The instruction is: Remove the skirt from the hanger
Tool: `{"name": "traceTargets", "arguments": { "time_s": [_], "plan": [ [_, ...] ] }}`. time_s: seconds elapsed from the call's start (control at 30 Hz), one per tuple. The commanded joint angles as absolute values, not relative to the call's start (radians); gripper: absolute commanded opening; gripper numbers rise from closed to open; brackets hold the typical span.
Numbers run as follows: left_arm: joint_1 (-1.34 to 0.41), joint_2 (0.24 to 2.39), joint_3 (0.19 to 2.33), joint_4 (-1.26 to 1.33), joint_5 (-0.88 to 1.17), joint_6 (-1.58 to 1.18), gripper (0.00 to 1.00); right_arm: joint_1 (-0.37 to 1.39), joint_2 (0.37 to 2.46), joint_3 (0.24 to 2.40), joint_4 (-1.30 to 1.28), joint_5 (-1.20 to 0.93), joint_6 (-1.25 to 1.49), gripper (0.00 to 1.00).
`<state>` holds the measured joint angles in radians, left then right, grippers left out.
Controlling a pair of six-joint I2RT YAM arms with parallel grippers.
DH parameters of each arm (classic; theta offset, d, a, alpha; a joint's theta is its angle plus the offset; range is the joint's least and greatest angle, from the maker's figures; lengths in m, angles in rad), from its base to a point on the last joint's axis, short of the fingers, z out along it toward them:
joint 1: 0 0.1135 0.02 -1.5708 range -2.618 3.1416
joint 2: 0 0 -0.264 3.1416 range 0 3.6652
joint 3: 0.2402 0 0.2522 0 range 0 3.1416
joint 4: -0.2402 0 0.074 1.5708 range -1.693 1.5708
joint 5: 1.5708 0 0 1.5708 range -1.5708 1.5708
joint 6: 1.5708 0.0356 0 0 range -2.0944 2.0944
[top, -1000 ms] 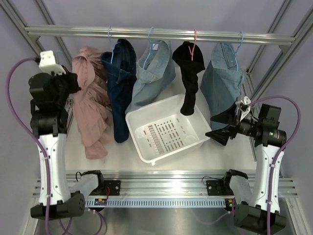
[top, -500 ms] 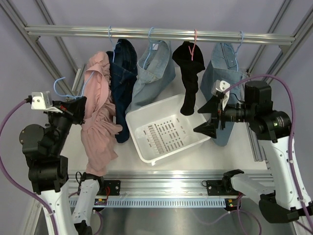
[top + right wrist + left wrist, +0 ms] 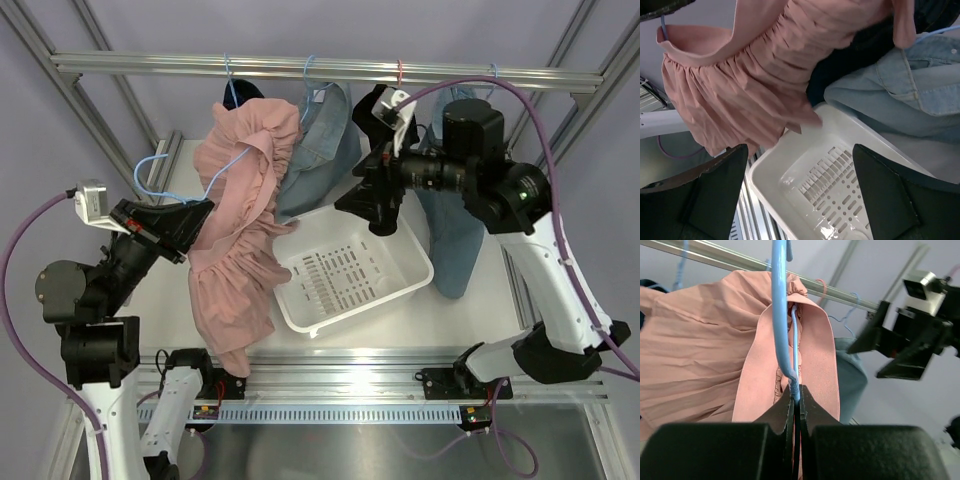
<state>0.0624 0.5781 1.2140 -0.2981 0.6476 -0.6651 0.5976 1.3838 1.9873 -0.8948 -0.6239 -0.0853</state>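
Observation:
A pink pleated skirt [image 3: 245, 230] hangs on a light blue hanger [image 3: 150, 172], off the rail and tilted over the left edge of the white basket [image 3: 400, 290]. My left gripper [image 3: 200, 215] is shut on the hanger's wire just below the hook. The left wrist view shows the hanger [image 3: 781, 315] rising from my left gripper [image 3: 795, 392], with the skirt's waistband [image 3: 820, 360] looped around it. My right gripper [image 3: 365, 195] is open above the basket, right of the skirt. In the right wrist view, my right gripper [image 3: 800, 147] frames the basket [image 3: 840, 165], with the skirt [image 3: 765, 75] hanging ahead of it.
On the rail [image 3: 300, 68] hang a light denim garment [image 3: 322, 140], a black garment [image 3: 385, 215] partly behind my right arm, and a pale denim garment [image 3: 450, 245]. A dark denim piece [image 3: 240, 90] peeks from behind the skirt. Frame struts run along both sides.
My left arm has carried the hanger and skirt rightward, off the rail and toward the basket. My right arm has swung up and left over the basket, jaws still wide.

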Motion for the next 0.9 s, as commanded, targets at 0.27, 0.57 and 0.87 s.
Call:
{"name": "traceTargets", "arguments": {
  "time_s": [0.27,0.57,0.87],
  "plan": [
    [0.017,0.597,1.183,-0.264,0.696,-0.637,0.0,0.883,1.598,2.242,-0.778,-0.189,0.089,0.96],
    [0.008,0.58,1.173,-0.328,0.676,-0.586,0.0,0.983,1.684,2.29,-0.687,0.064,0.071,0.92],
    [-0.017,0.542,1.164,-0.379,0.667,-0.551,0.0,0.991,1.773,2.284,-0.652,0.187,0.006,0.56]
  ]
}}
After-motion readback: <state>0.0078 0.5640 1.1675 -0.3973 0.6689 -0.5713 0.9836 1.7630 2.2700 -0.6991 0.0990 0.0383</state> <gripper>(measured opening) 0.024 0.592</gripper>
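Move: Ahead and to the left of the open right hand, the skirt's waistband at the right end of the hanger lies about 10 cm farther out and 15 cm left, near the hand's height. The light denim garment hangs roughly 15 cm ahead of that hand, 8 cm left and 14 cm lower. The white basket is some 8 cm back, 3 cm left and far below. From the left hand, that waistband is about 10 cm ahead, 8 cm right and slightly higher. Swinging left about 10 cm, almost level, the right hand closes on the skirt's waistband by the hanger's right end, rises some 3 cm, then pushes forward about 5 cm and sinks again. It turns clockwise around 20 degrees and starts closing its fingers, now roughly half open, around the waistband cloth. The left hand keeps its pinch on the hanger and lowers it nearly 4 cm. ##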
